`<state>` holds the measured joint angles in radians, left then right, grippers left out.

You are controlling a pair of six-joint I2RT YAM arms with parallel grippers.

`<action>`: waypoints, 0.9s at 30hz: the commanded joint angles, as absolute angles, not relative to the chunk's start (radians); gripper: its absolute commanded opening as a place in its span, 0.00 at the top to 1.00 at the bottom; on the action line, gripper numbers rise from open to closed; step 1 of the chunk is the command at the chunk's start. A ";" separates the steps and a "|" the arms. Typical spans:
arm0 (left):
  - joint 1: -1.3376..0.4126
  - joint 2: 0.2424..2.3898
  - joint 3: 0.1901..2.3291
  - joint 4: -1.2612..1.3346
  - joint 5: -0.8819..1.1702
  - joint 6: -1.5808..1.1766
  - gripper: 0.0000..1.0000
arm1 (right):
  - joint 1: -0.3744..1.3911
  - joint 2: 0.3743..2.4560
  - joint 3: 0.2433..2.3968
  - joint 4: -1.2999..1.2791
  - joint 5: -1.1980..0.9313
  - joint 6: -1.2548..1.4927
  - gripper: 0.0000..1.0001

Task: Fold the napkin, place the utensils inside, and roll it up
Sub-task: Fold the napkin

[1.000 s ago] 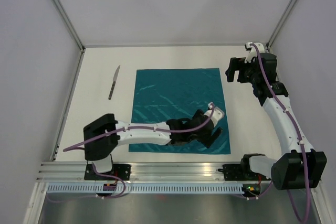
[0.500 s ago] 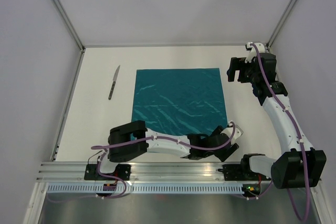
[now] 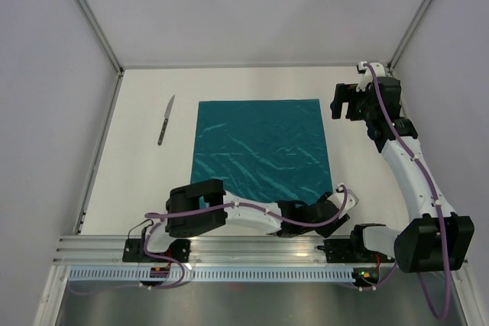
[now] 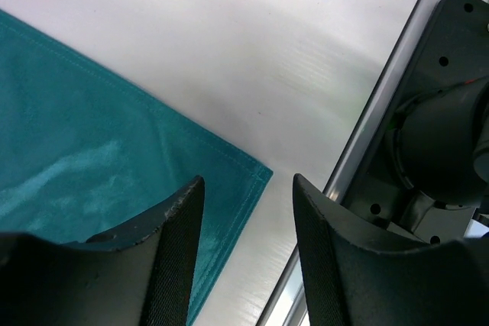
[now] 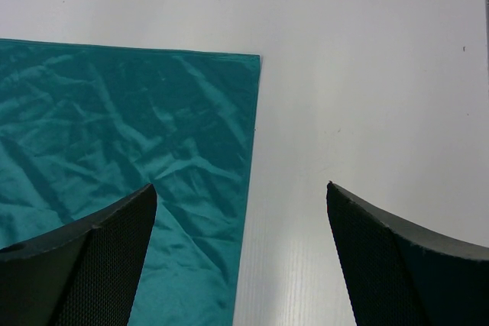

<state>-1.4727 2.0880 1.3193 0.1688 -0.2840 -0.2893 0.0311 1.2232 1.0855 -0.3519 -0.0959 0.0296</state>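
The teal napkin [image 3: 260, 150] lies flat and creased in the middle of the table. One utensil, a knife [image 3: 166, 121] with a dark handle, rests to its left, apart from the cloth. My left gripper [image 3: 341, 198] hovers low at the napkin's near right corner. In the left wrist view that corner of the napkin [image 4: 229, 173] lies below the gap of the left gripper [image 4: 248, 181], which is open and holds nothing. My right gripper [image 3: 336, 103] hangs open by the far right corner. In the right wrist view the napkin [image 5: 122, 127] edge runs under the right gripper [image 5: 241, 186].
An aluminium rail [image 3: 229, 246] runs along the near table edge, close beside the left gripper, and shows again as the rail [image 4: 382, 97] in the left wrist view. The right arm's black base [image 4: 443, 150] stands just behind it. White walls enclose the table.
The left arm has swung from over the napkin's near part rightward and nearer, to the near right corner, and its jaws have narrowed a good deal. The right arm has not moved.
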 commanded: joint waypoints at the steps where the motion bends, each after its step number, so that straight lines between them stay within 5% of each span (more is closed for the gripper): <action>1: -1.485 2.118 1.333 0.248 -0.264 -0.236 0.46 | 0.034 1.226 1.124 -0.344 -0.074 0.038 0.04; 12: -1.485 2.158 1.328 0.261 -0.253 -0.236 0.51 | 0.034 1.224 1.121 -0.344 -0.071 0.035 0.04; 27: -1.485 2.168 1.318 0.255 -0.262 -0.236 0.81 | 0.035 1.224 1.120 -0.342 -0.075 0.037 0.05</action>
<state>-1.4773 2.1509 1.3190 0.2348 -0.2672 -0.2672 0.0311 1.2259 1.0855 -0.3519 -0.0956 0.0296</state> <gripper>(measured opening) 0.212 0.957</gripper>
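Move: The left hand hovers low over the napkin's near right corner, which lies about 2 cm back, 1 cm to its right and 3 cm below. The table rail runs roughly 6 cm back of the hand, and the right arm's black base stands some 10 cm back and 8 cm to its right, about level in height. From the idle right hand, that corner is roughly 31 cm back, 2 cm left and 22 cm below. The left hand sinks about 2 cm, almost straight down onto the cloth just inside the napkin's near right corner, easing less than a centimetre to the right, with the wrist keeping its slant (fingertips pointing right, down and a little forward). Still closing slowly on the way down, the fingers then draw together from roughly half open to about a fifth while the hand holds its place, the tips coming onto the napkin and starting to pinch it near that corner. ##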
